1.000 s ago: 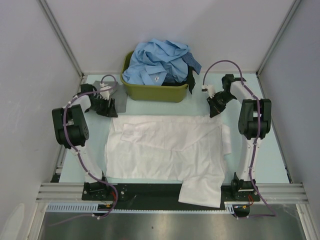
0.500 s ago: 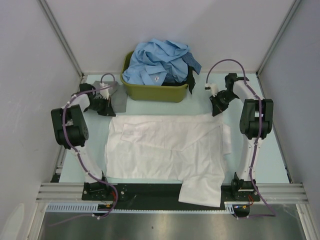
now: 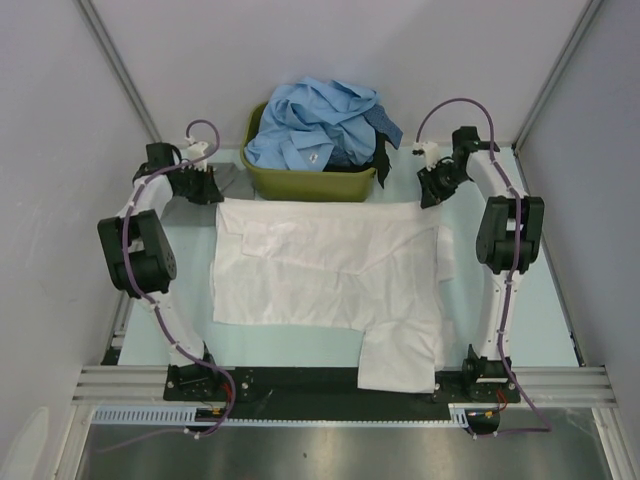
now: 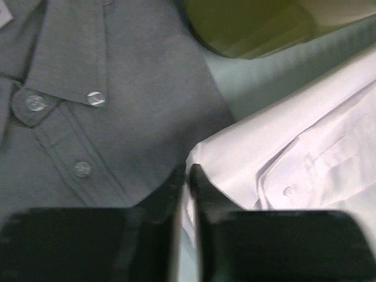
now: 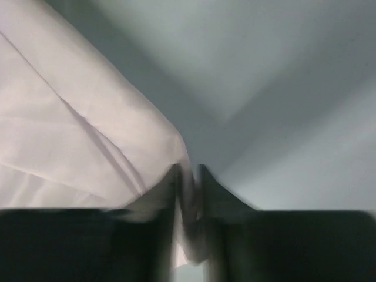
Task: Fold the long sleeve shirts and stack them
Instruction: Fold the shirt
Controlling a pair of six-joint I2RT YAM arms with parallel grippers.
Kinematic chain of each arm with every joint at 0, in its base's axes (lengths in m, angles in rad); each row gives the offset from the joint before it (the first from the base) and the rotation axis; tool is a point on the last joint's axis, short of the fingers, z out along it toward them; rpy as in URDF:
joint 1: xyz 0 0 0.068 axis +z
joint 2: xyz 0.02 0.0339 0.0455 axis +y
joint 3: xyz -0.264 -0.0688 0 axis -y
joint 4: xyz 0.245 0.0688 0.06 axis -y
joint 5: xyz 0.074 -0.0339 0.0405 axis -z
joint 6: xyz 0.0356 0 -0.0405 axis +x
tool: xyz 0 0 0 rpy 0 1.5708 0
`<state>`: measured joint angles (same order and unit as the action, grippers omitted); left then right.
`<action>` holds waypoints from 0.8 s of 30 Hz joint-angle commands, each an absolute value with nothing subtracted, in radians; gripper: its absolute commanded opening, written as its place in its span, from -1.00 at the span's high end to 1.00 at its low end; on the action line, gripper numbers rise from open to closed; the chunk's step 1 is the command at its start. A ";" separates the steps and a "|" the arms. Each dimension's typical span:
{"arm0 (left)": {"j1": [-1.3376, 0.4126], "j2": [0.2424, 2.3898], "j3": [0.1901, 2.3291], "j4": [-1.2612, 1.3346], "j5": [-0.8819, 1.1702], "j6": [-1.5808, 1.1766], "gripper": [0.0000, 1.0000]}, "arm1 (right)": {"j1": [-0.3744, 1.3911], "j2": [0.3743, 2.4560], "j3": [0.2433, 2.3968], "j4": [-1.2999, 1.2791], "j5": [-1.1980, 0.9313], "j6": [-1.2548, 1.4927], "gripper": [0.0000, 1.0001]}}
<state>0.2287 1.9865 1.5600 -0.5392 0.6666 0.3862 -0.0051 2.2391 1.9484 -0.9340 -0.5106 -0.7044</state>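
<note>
A white long sleeve shirt (image 3: 330, 270) lies spread flat in the middle of the table, one sleeve hanging over the near edge. My left gripper (image 3: 208, 190) is shut on its far left corner (image 4: 202, 155), with a thin fold of white cloth between the fingertips. My right gripper (image 3: 432, 193) is opening at the far right corner (image 5: 176, 147), letting go of the cloth. A grey shirt (image 4: 88, 117) lies under and left of the left gripper. Light blue shirts (image 3: 315, 120) are heaped in the tub, a dark one (image 3: 386, 130) at their right side.
The olive-green tub (image 3: 300, 184) stands at the back centre, right behind the white shirt's far edge, and shows in the left wrist view as the tub (image 4: 252, 26). Walls close in on both sides. A black rail (image 3: 300, 385) runs along the near edge.
Both grippers have moved toward the back of the table, dragging the white shirt's far edge up against the tub. The left gripper closed on its corner during this second.
</note>
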 commanded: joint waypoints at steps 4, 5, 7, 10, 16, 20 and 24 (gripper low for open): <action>0.270 1.889 1.505 -0.459 0.616 0.406 -0.06 | -0.087 2.099 1.921 -1.011 -0.520 -0.718 -0.32; 0.268 1.847 1.476 -0.481 0.638 0.438 -0.17 | -0.133 2.054 1.884 -1.025 -0.590 -0.736 -0.33; 0.265 1.732 1.377 -0.534 0.692 0.564 -0.27 | -0.166 1.897 1.740 -1.086 -0.646 -0.843 -0.37; 0.226 1.596 1.225 -0.702 0.739 0.818 -0.31 | -0.178 1.743 1.526 -1.225 -0.706 -1.076 -0.36; 0.101 1.379 0.862 -0.854 0.651 1.112 -0.31 | 0.047 1.496 1.176 -1.384 -0.600 -1.247 -0.24; 0.029 1.304 0.756 -0.825 0.603 1.108 -0.31 | 0.231 1.441 1.049 -1.375 -0.526 -1.230 -0.30; 0.025 1.236 0.686 -0.790 0.542 1.088 -0.32 | 0.413 1.430 1.002 -1.373 -0.480 -1.181 -0.27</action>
<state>0.0303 1.3247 0.7200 -0.8284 0.5938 1.0313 0.2882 1.4601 1.0172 -1.3254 -0.5465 -1.1816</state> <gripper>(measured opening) 0.660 0.646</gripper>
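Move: With my left hand still at the far-left corner of the white shirt, its near-left corner lies about 31 cm back, 2 cm to the right and 9 cm below; the grey shirt sits 3 cm ahead and 5 cm left. My right hand is at the far-right corner; the right end of the near hem is some 33 cm back, 3 cm left and 6 below, the loose sleeve 41 back and 12 left, the green basket 11 ahead and 31 left. I open both hands to let go of the far corners and sweep them back over the shirt towards its near hem. My right hand swings out right and arches up about 8 cm, then curves left and down as it travels some 34 cm, turning 40 degrees counter-clockwise. My left hand goes 27 cm back, drifting right and finally sinking, and turns clockwise; both stay open above the cloth. ##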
